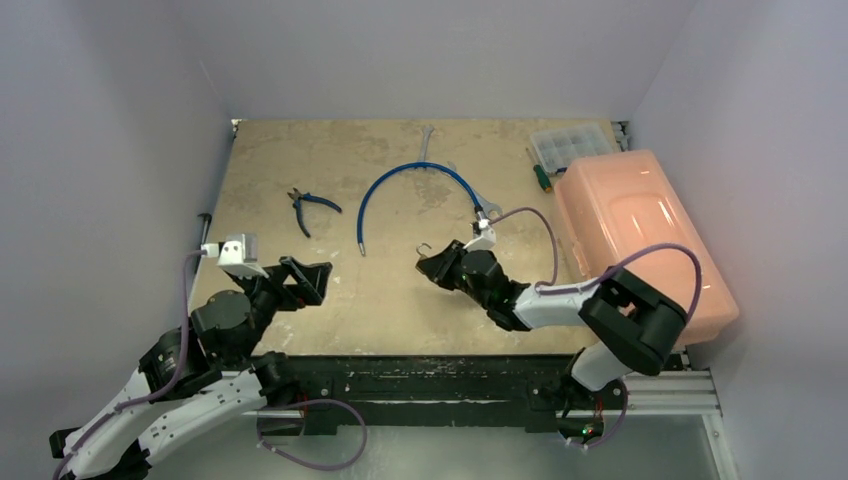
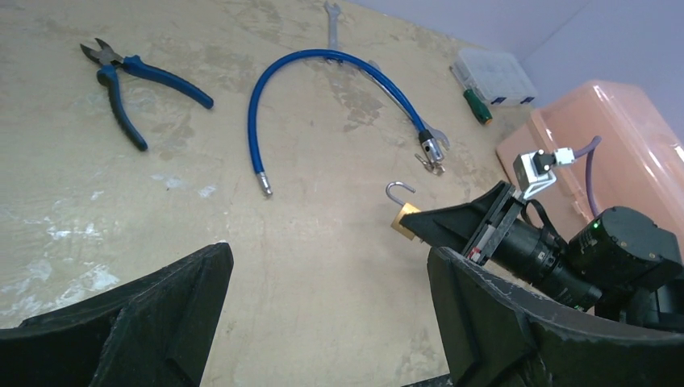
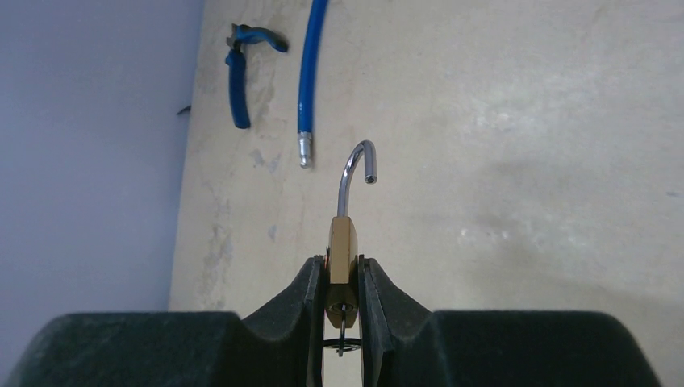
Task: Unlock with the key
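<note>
My right gripper (image 3: 342, 270) is shut on the small brass padlock (image 3: 342, 246), which it holds by its flat sides above the table. The silver shackle (image 3: 352, 168) stands swung open, its free end clear of the body. The key (image 3: 344, 326) sits in the keyhole at the lock's underside, between my fingers, with a thin ring hanging on it. From above, the padlock (image 1: 427, 257) shows at the tip of the right gripper (image 1: 436, 268). My left gripper (image 1: 312, 281) stands wide open and empty, to the left of the lock. In the left wrist view the padlock (image 2: 401, 218) is ahead and to the right.
Blue-handled pliers (image 1: 310, 207) lie at the back left. A curved blue hose (image 1: 400, 178) lies mid-table, with wrenches (image 1: 425, 140) behind it. A clear organiser box (image 1: 570, 145), a green screwdriver (image 1: 540, 175) and a large orange lidded box (image 1: 640, 235) fill the right side.
</note>
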Controlling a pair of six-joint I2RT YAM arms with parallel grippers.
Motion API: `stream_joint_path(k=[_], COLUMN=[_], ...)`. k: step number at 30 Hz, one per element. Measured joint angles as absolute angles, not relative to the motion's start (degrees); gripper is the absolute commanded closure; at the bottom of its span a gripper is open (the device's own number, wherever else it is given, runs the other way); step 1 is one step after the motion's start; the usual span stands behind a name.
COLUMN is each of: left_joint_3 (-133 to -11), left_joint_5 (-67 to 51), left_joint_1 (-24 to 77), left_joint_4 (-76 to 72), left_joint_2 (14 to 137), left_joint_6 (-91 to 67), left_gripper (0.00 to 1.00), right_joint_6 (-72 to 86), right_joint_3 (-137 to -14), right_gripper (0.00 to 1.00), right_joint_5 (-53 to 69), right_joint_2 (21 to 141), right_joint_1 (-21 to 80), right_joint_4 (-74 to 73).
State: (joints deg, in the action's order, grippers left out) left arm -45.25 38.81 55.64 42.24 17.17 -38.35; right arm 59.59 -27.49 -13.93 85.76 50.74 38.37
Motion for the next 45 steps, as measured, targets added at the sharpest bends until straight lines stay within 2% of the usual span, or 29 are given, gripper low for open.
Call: stream_joint_path(k=[8,11,13,19,28,31,32,34,42,45], left_joint_3=[-45.3,-45.3,-45.3,-45.3,-45.3,-45.3,-45.3,-45.3,-45.3,-45.3], left_joint_5=[40.3,40.5,40.6,40.9,41.0,41.0,41.0,41.0,41.0,40.9], left_joint_1=[55.6,55.6,55.6,55.6,55.5,55.5,55.5,55.4,55.2,55.2], left_joint_4=[44.6,45.1,45.3,45.5,45.5,45.5,45.5,45.5,45.5,45.5], left_joint_2=[17.2,17.1,16.7,15.4,15.4,15.4,15.5,15.8,16.4,16.9], left_joint_6=[-38.5,-38.5,-38.5,-38.5,-38.5,-38.5,-38.5,-38.5,-38.5,-38.5], left_gripper=[0.03,0.03,0.04,0.04,0.04,0.04,0.04,0.04,0.01,0.01], right_joint_6=[64.9,67.3,68.6,72.3,75.5,76.5,76.6,76.2,70.5,66.3], right_joint_3=[-35.3,-38.0,-38.9,-40.9,-41.2,-40.3,-40.1,-39.9,-39.9,-40.6], right_gripper=[1.00,0.96,0.90,0.57,0.34,0.18,0.09,0.02,0.01,0.01], right_joint_5=[-11.3,-9.9,-9.2,-7.2,-6.2,-6.0,-6.0,-6.2,-9.1,-12.9], right_joint_2=[97.8,102.9,105.3,110.1,111.0,110.3,109.6,107.6,99.6,95.5], right_joint_1=[48.6,47.7,47.3,46.6,46.4,46.4,46.3,46.4,46.3,47.2], right_joint_4=[42.2,42.5,42.9,44.1,48.1,48.9,48.6,46.4,31.6,21.9])
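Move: Ahead of the right hand lies the bare table spot for the open padlock it still holds, about 6 cm forward, 5 cm left and 7 cm below. The blue cable's silver end is about 11 cm ahead and 18 cm left of the hand, the cable's lock end some 18 cm ahead and 7 cm right, both about 8 cm below. From the left hand, the spot lies roughly 15 cm ahead, 19 cm right and 25 cm below. Carrying the padlock forward-left and down, some 5 cm forward, 4 cm left and 6 cm lower, the right hand tips its fingers about 10 degrees further down. It then opens them wide while rising 2–3 cm, letting go of the padlock, and draws off about 4–5 cm to the right and slightly back, rolling its left side down as it leaves. ##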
